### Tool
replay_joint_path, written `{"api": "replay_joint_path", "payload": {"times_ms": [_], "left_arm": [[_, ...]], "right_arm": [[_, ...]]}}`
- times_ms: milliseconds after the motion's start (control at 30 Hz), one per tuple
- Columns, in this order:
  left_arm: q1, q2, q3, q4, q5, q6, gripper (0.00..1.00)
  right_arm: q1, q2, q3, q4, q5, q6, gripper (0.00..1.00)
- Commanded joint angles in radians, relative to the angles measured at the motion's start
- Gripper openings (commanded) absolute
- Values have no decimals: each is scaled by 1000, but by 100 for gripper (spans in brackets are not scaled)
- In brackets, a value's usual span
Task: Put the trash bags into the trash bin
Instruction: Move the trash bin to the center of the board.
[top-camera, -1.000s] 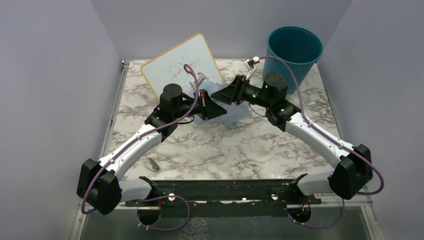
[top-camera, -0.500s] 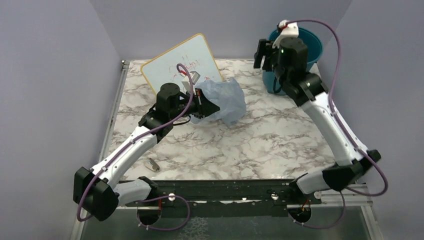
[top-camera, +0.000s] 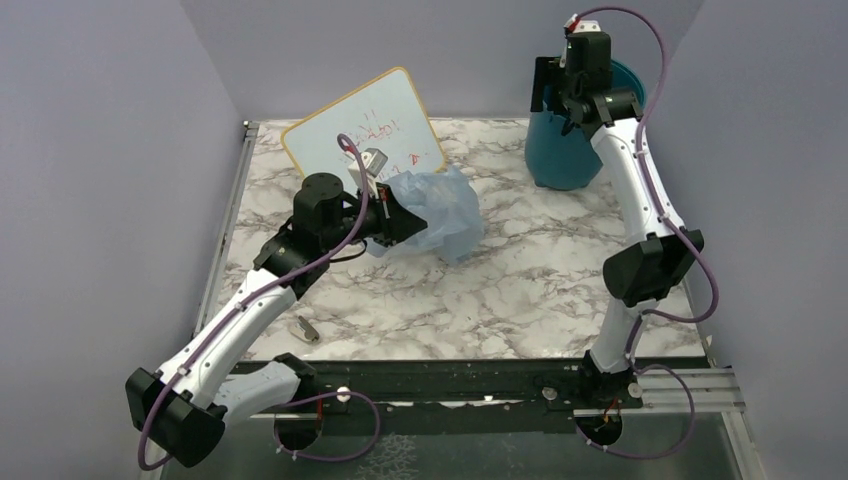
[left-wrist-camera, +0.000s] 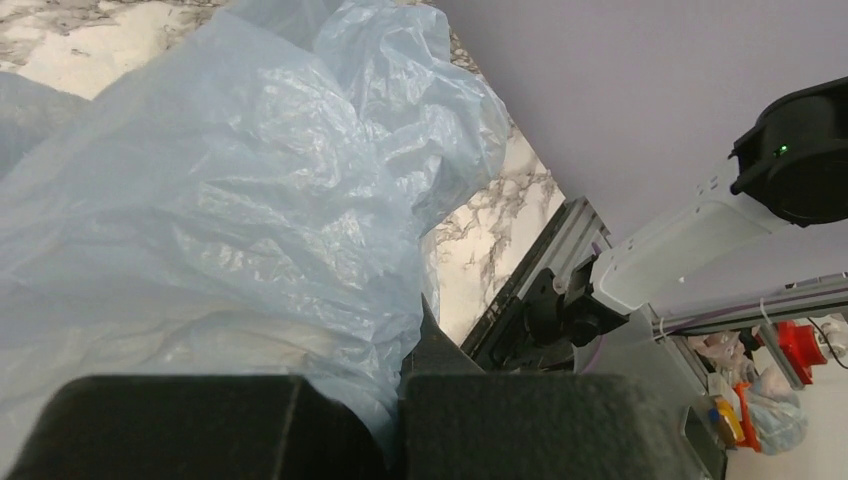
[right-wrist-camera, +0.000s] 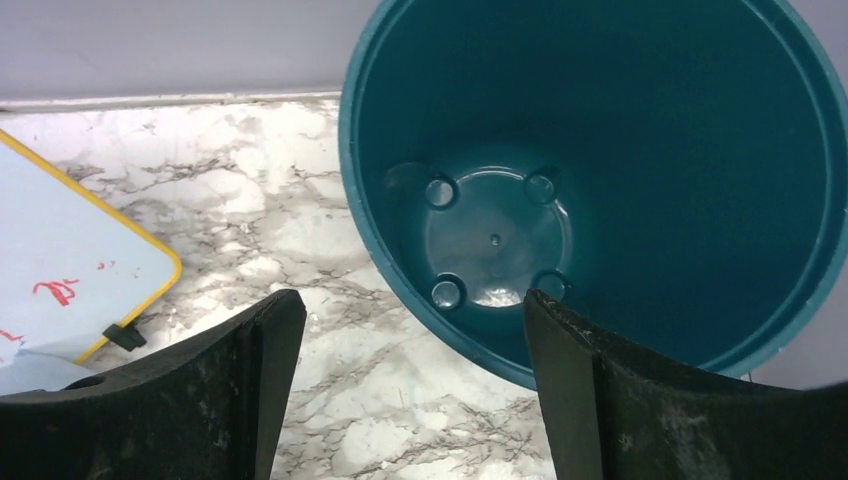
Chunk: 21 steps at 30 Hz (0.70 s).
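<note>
The trash bag (top-camera: 447, 208) is a crumpled pale-blue film lying on the marble table, left of centre. My left gripper (top-camera: 396, 218) is shut on its near-left edge. In the left wrist view the film (left-wrist-camera: 230, 200) bulges out from between the closed fingers (left-wrist-camera: 470, 420). The teal trash bin (top-camera: 562, 152) stands upright at the back right corner. My right gripper (top-camera: 547, 92) hangs high over the bin's left rim, open and holding nothing. The right wrist view looks down into the bin (right-wrist-camera: 640, 180), which has only bare floor inside, with the gripper (right-wrist-camera: 410, 310) straddling the rim.
A whiteboard (top-camera: 360, 135) with a yellow frame and red scribbles leans at the back left, just behind the bag, and shows again in the right wrist view (right-wrist-camera: 60, 260). A small metal clip (top-camera: 306, 328) lies near the front left. Grey walls close in three sides.
My right arm has left the bag, swung up and back to above the bin, and its jaws have opened wider. The left arm has drawn slightly left, still holding the bag.
</note>
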<state>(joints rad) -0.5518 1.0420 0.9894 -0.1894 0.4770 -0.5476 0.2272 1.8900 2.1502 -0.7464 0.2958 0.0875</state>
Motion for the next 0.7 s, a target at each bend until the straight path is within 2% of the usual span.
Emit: {"api": "replay_joint_path", "payload": {"times_ms": [0, 267, 367, 533, 667], "left_arm": [[2, -42, 31, -36, -31, 18, 0], [1, -59, 68, -51, -47, 11, 0], [2, -65, 90, -74, -71, 8, 0], [1, -115, 86, -101, -101, -1, 0], [1, -165, 59, -125, -122, -18, 0]], "right_arm": [[-5, 36, 42, -41, -74, -57, 85], [-5, 60, 0, 22, -83, -79, 83], [-11, 89, 17, 36, -94, -115, 77], [-23, 179, 150, -30, -137, -109, 68], [-23, 165, 79, -8, -204, -91, 58]]}}
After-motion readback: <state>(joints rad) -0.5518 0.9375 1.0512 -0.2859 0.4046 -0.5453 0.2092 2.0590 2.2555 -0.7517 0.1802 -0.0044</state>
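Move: The trash bin stands ahead and to the right of my right hand: its middle is some 8 cm farther out, 8 cm right and 20 cm down. The near-left stretch of its rim is about 5 cm straight ahead and 7 cm below. The whiteboard is roughly 46 cm left and 5 cm ahead, the trash bag about 28 cm left and 27 cm back. From my left hand the bin is around 34 cm ahead and 38 cm right. I sink my right hand about 5 cm and ease it 4 cm forward, drifting slightly left, onto the bin's near-left rim; the sinking comes first, most of the reach later. It turns a little counter-clockwise while the fingers narrow partway, one inside the wall, one outside. My left hand, still pinching the bag, lifts some 4 cm and shifts 2 cm left. ##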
